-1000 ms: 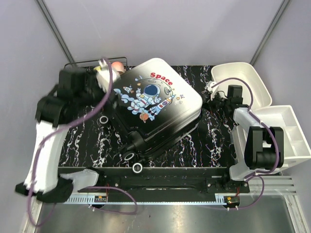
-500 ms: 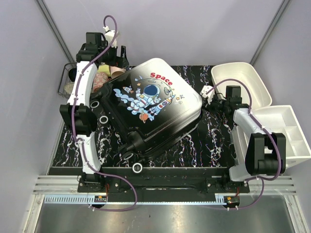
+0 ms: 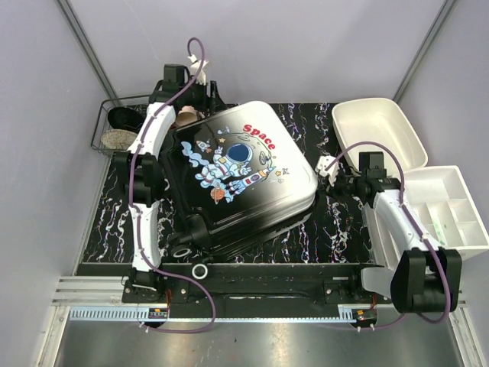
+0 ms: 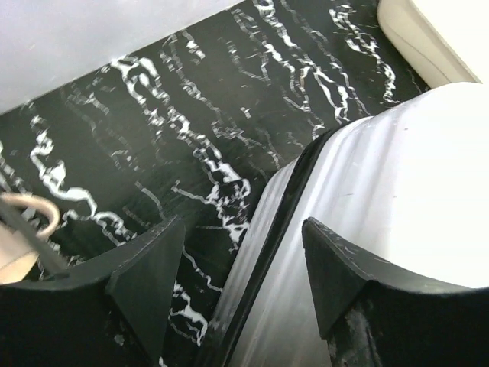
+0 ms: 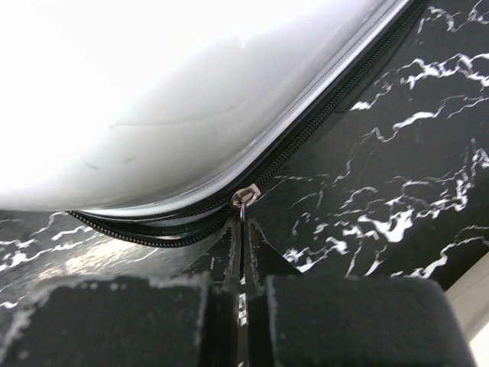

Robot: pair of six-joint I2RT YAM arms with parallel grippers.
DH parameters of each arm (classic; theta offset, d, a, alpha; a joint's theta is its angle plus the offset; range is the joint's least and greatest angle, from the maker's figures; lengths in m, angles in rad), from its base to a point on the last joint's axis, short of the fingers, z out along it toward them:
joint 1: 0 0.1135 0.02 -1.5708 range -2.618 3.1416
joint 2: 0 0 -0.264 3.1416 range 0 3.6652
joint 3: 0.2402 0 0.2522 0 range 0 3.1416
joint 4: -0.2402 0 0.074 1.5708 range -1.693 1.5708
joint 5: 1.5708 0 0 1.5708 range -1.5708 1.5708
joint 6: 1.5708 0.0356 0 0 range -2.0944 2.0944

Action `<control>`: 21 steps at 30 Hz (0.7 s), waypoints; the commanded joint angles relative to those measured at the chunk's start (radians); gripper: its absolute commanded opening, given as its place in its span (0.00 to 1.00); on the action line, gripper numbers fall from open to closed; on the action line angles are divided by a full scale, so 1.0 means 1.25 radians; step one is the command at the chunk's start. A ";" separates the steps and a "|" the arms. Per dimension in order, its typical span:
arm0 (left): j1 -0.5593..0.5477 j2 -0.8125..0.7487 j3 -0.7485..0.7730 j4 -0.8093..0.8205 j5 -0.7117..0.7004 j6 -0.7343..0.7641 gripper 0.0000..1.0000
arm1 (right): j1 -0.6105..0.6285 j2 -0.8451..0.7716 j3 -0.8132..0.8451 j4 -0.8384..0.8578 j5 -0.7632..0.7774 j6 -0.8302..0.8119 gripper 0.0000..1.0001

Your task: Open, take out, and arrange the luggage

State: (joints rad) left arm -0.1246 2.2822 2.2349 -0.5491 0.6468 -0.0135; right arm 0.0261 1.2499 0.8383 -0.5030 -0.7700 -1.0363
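The luggage [image 3: 237,172] lies flat mid-table, astronaut print and red "Space" facing up, wheels toward the near edge. My left gripper [image 3: 200,95] hovers at its far left corner. In the left wrist view that gripper [image 4: 241,267] is open, its fingers [image 4: 145,283] standing either side of the dark seam of the white shell [image 4: 397,191]. My right gripper [image 3: 330,167] is at the case's right side. The right wrist view shows it [image 5: 243,229] shut on the zipper pull [image 5: 243,206], with the slider on the zipper below the pale shell [image 5: 191,92].
A black wire basket [image 3: 114,130] with items stands at the far left. A white bin [image 3: 378,130] sits far right, and a divided white bin [image 3: 451,214] lies beside the right arm. A tan object [image 3: 186,116] lies by the case's far left corner.
My left arm swung from the left side to the suitcase's far left corner, its jaws narrowing. The suitcase turned and slid slightly toward the near left. The right gripper kept hold of the zipper pull.
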 commanded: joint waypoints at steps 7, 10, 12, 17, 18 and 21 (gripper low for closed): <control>-0.117 -0.009 0.039 -0.222 0.115 0.114 0.73 | 0.029 -0.124 -0.082 -0.174 -0.055 0.069 0.00; -0.034 -0.106 0.048 -0.192 0.079 0.080 0.86 | 0.028 -0.137 -0.079 -0.176 -0.034 0.085 0.00; 0.048 -0.208 0.020 -0.195 0.075 0.030 0.89 | 0.027 -0.159 -0.080 -0.173 -0.026 0.087 0.00; 0.221 -0.546 -0.287 -0.196 0.102 -0.044 0.96 | 0.028 -0.217 -0.095 -0.140 0.005 0.118 0.00; 0.273 -0.597 -0.341 -0.195 0.091 -0.047 0.99 | 0.027 -0.223 -0.100 -0.138 0.018 0.118 0.00; 0.355 -0.742 -0.525 -0.229 0.101 -0.037 0.99 | 0.028 -0.234 -0.112 -0.129 0.024 0.112 0.00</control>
State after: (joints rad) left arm 0.2520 1.6024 1.7664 -0.7647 0.7231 -0.0387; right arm 0.0448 0.9936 0.7174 -0.6170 -0.7181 -0.9298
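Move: The suitcase's middle lies about 25 cm back and 7 cm to the right of the left hand, some 8 cm lower. Its wheeled far-left corner is roughly 15 cm back, 14 cm left and 9 cm below; the peach mug sits about 11 cm left, 3 cm back and 13 cm down. The right hand still holds the zip puller, with the suitcase's middle about 25 cm to its left and level ahead, and the white basin 15 cm ahead, 17 cm right and 8 cm lower. Bear with the left fingers on the suitcase's far side and sweep right some 6 cm. Then reverse: swing that hand left, back and up, coming clear towards the wheeled far-left corner, spreading the fingers wide and turning the wrist counter-clockwise. Meanwhile keep the right gripper shut on the zip puller and draw it straight back about 5 cm, mostly early on. ##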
